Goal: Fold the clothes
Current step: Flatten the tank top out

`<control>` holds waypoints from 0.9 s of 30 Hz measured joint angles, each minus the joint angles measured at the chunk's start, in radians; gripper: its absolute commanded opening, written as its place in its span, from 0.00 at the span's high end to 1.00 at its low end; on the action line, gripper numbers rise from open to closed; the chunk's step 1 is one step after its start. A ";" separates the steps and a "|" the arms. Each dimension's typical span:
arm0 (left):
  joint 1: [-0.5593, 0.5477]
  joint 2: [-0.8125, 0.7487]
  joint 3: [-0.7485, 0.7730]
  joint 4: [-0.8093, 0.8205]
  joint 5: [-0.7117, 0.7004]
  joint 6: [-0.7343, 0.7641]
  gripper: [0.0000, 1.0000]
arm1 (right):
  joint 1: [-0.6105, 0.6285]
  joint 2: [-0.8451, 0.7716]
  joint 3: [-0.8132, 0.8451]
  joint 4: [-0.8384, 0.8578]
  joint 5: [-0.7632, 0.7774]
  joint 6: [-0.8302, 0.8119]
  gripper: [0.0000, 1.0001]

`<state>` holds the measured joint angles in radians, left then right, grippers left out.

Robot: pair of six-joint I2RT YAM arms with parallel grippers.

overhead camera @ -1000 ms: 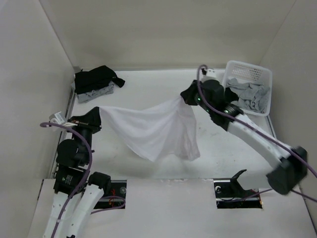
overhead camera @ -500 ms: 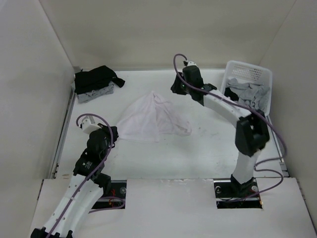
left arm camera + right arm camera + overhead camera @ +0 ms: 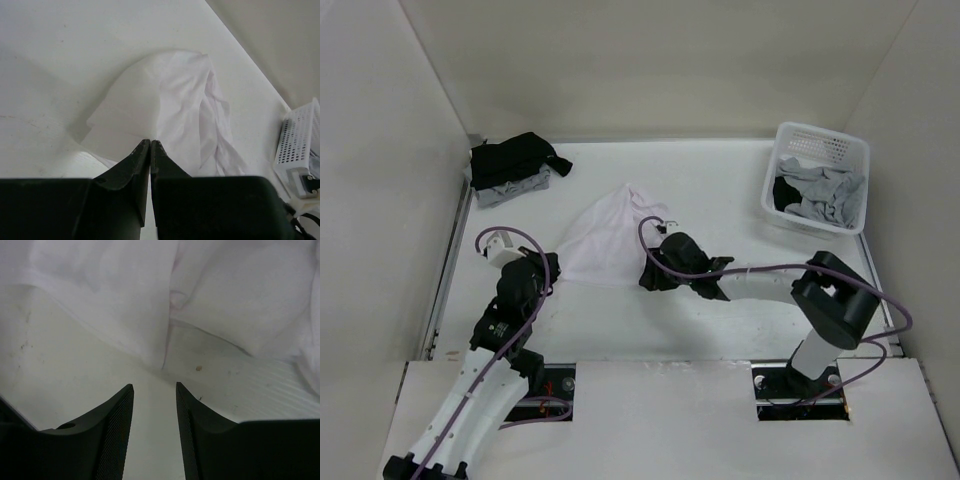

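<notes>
The white tank top (image 3: 610, 240) lies in a crumpled heap on the table, left of centre. My left gripper (image 3: 548, 270) sits at its near left corner. In the left wrist view its jaws (image 3: 150, 141) are shut with the garment's (image 3: 170, 105) edge running into the tips. My right gripper (image 3: 653, 276) is low on the table at the heap's near right side. In the right wrist view it (image 3: 154, 385) stands open with bare table between the fingers, and the tank top's hem (image 3: 150, 305) lies just ahead.
A white lattice basket (image 3: 820, 131) at the back right holds grey clothes (image 3: 825, 190); it also shows in the left wrist view as the basket (image 3: 300, 145). A black and grey pile (image 3: 512, 160) sits at the back left. Walls close in the table on three sides.
The right gripper opened and let go of the tank top, which fell from a stretched span into a heap. The right arm swung to the heap's near side; the left gripper came lower.
</notes>
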<state>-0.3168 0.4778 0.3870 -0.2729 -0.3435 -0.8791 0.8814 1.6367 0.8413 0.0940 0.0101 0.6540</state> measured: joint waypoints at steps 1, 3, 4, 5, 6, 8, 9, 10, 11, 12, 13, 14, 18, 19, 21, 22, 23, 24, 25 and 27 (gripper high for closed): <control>0.000 0.002 0.000 0.006 0.002 0.000 0.99 | 0.003 0.018 0.000 0.020 0.001 0.006 0.56; -0.001 0.002 -0.001 0.010 0.005 0.001 0.99 | 0.003 0.052 0.001 0.063 0.002 0.018 0.55; -0.002 0.002 -0.001 0.013 0.007 0.002 0.99 | 0.003 0.069 0.001 0.082 0.003 0.023 0.55; -0.003 0.002 -0.001 0.016 0.008 0.003 0.99 | 0.003 0.082 0.001 0.097 0.005 0.026 0.55; -0.003 0.001 -0.001 0.017 0.008 0.004 0.99 | 0.003 0.095 0.001 0.109 0.007 0.031 0.56; -0.002 -0.005 -0.003 0.019 0.013 0.007 0.99 | 0.003 0.118 0.002 0.126 0.013 0.037 0.57; -0.002 -0.008 -0.005 0.023 0.015 0.007 0.99 | 0.003 0.126 0.003 0.143 0.017 0.043 0.57; -0.002 -0.013 -0.006 0.023 0.016 0.008 0.99 | 0.003 0.133 0.007 0.152 0.023 0.045 0.58; -0.002 -0.018 -0.008 0.024 0.018 0.008 0.99 | 0.003 0.139 0.011 0.160 0.027 0.047 0.58; -0.002 -0.019 -0.008 0.025 0.019 0.008 0.99 | 0.003 0.146 0.015 0.166 0.031 0.049 0.59; -0.002 -0.020 -0.008 0.027 0.022 0.008 0.99 | 0.003 0.153 0.019 0.174 0.034 0.051 0.60; -0.002 -0.020 -0.008 0.032 0.023 0.008 0.99 | 0.003 0.159 0.023 0.182 0.035 0.053 0.62; -0.002 -0.019 -0.008 0.042 0.027 0.008 0.99 | 0.003 0.176 0.032 0.195 0.034 0.062 0.71; -0.002 -0.019 -0.008 0.044 0.027 0.008 0.99 | 0.003 0.176 0.031 0.195 0.034 0.066 0.74; -0.002 -0.019 -0.008 0.046 0.027 0.008 0.99 | 0.003 0.176 0.024 0.200 0.033 0.076 0.78; -0.002 -0.019 -0.008 0.047 0.027 0.008 0.99 | 0.003 0.176 0.018 0.207 0.029 0.080 0.81; -0.002 -0.018 -0.008 0.049 0.027 0.008 0.99 | 0.003 0.176 0.011 0.216 0.023 0.084 0.86; -0.002 -0.017 -0.008 0.051 0.027 0.008 0.99 | 0.003 0.176 0.005 0.225 0.012 0.088 0.90; -0.002 -0.016 -0.008 0.054 0.027 0.008 0.99 | 0.002 0.176 -0.001 0.233 -0.001 0.093 0.93; -0.002 -0.016 -0.008 0.055 0.027 0.008 0.99 | 0.002 0.174 -0.017 0.252 -0.023 0.106 0.96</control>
<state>-0.3187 0.4618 0.3790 -0.2180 -0.3161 -0.8707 0.8829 1.8103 0.8246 0.3462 -0.0124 0.7601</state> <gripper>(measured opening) 0.032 0.063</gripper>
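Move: The tank top's near corner lies just ahead of the half-open right fingers, about 2 cm farther out, 3 cm to the left and some 4 cm below. The top's far end is roughly 23 cm ahead of that hand and 3 cm left, at the same depth. From the left hand, already shut on the top's left end, the near corner is about 18 cm right, 1 cm ahead and 14 cm down. Right hand sinks and eases left, each about 3 cm, then pinches the near corner; left keeps its grip. ##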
